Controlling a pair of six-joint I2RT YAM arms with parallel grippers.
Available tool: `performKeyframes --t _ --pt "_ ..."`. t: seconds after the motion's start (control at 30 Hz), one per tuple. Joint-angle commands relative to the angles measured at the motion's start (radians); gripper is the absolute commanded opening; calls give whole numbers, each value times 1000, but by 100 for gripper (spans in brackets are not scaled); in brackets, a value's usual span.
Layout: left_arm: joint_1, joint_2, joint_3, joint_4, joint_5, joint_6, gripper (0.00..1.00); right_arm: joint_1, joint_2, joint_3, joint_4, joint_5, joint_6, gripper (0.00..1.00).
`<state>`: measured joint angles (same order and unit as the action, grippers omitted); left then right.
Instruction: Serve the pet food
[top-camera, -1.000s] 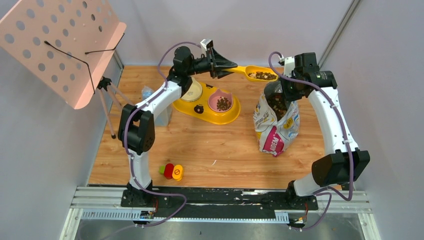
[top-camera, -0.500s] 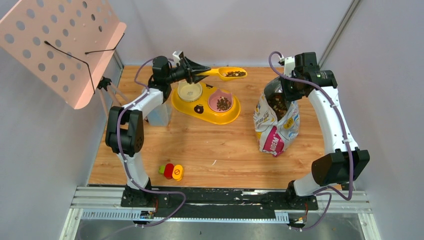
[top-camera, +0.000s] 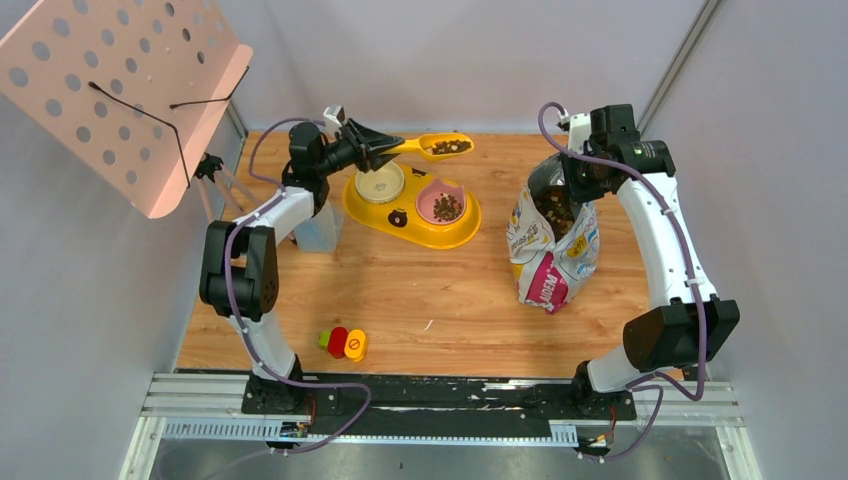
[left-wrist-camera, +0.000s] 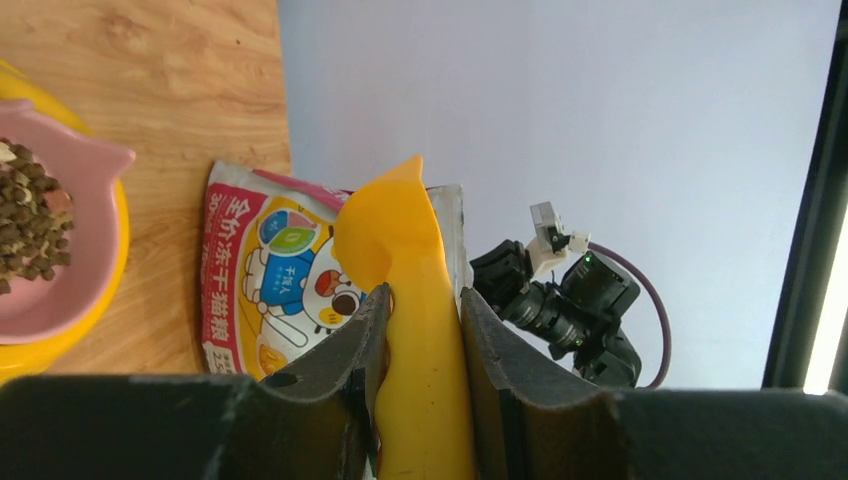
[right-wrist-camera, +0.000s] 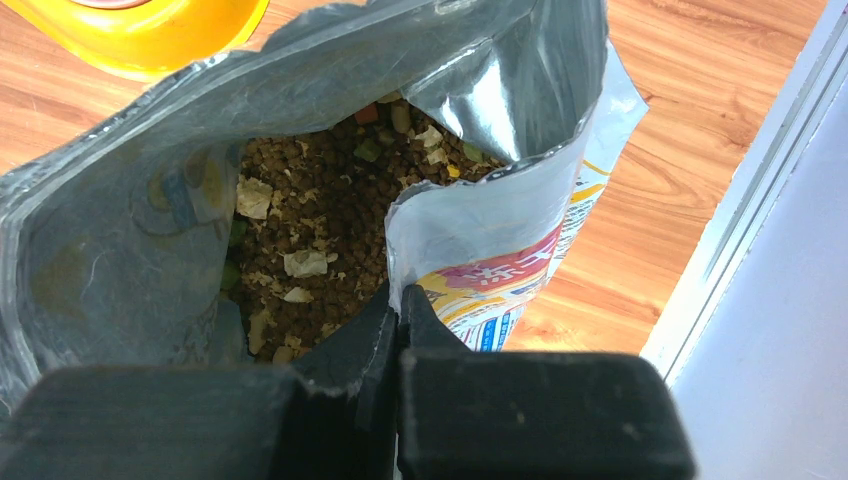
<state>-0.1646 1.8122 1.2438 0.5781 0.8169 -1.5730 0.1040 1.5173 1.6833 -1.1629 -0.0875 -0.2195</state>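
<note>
My left gripper (top-camera: 388, 150) is shut on the handle of a yellow scoop (top-camera: 440, 146). The scoop holds a load of pet food (top-camera: 450, 146) in the air, just beyond the far rim of the pink bowl (top-camera: 428, 196). That bowl has pet food (top-camera: 446, 207) in it and sits in a yellow feeder (top-camera: 372, 213). In the left wrist view the scoop handle (left-wrist-camera: 420, 370) fills the gap of the left gripper (left-wrist-camera: 418, 300). My right gripper (right-wrist-camera: 399, 296) is shut on the rim of the open foil bag (right-wrist-camera: 500, 110), showing pet food (right-wrist-camera: 330, 230) inside. The bag (top-camera: 550, 250) stands upright at the right.
A pink perforated stand (top-camera: 120, 90) on a tripod overhangs the back left. A clear container (top-camera: 322, 232) is beside the feeder's left end, and a cream dish (top-camera: 380, 183) sits in the feeder. Small red, yellow and green pieces (top-camera: 343, 343) lie near the front. Walls close in on three sides.
My left arm has swung the loaded scoop leftward, from beside the bag's mouth to above the feeder's far edge. The right arm and the bag have stayed still.
</note>
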Motion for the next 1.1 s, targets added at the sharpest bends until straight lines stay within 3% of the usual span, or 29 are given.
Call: performKeyframes --t 0.0,0.23,0.73,1.07 --pt "15 -100 -14 47 -11 67 0 -2 -6 30 43 -33 -1 0" --pt "39 -223 -103 -34 -40 123 0 -1 4 26 51 -52 -6 0" --pt "237 -460 -310 -188 -125 213 0 -1 41 41 57 -89 18 0" --pt "249 -422 -287 -204 -131 252 0 -1 31 27 58 -90 20 0"
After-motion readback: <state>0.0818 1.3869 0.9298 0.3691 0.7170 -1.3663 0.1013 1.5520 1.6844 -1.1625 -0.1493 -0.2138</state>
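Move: The left hand holds the loaded scoop high; the empty cream bowl lies about 6 cm ahead, 4 cm to its left and 23 cm below. The pink bowl, already holding food, stands roughly 3 cm ahead and 10 cm right, and the pale blue container some 18 cm left and 4 cm back. From the right hand, pinching the bag's rim, the cream bowl is about 17 cm ahead and 41 cm left. Left hand swings the loaded scoop's head counter-clockwise towards the cream bowl, travelling about 12 cm left and 5 back. ##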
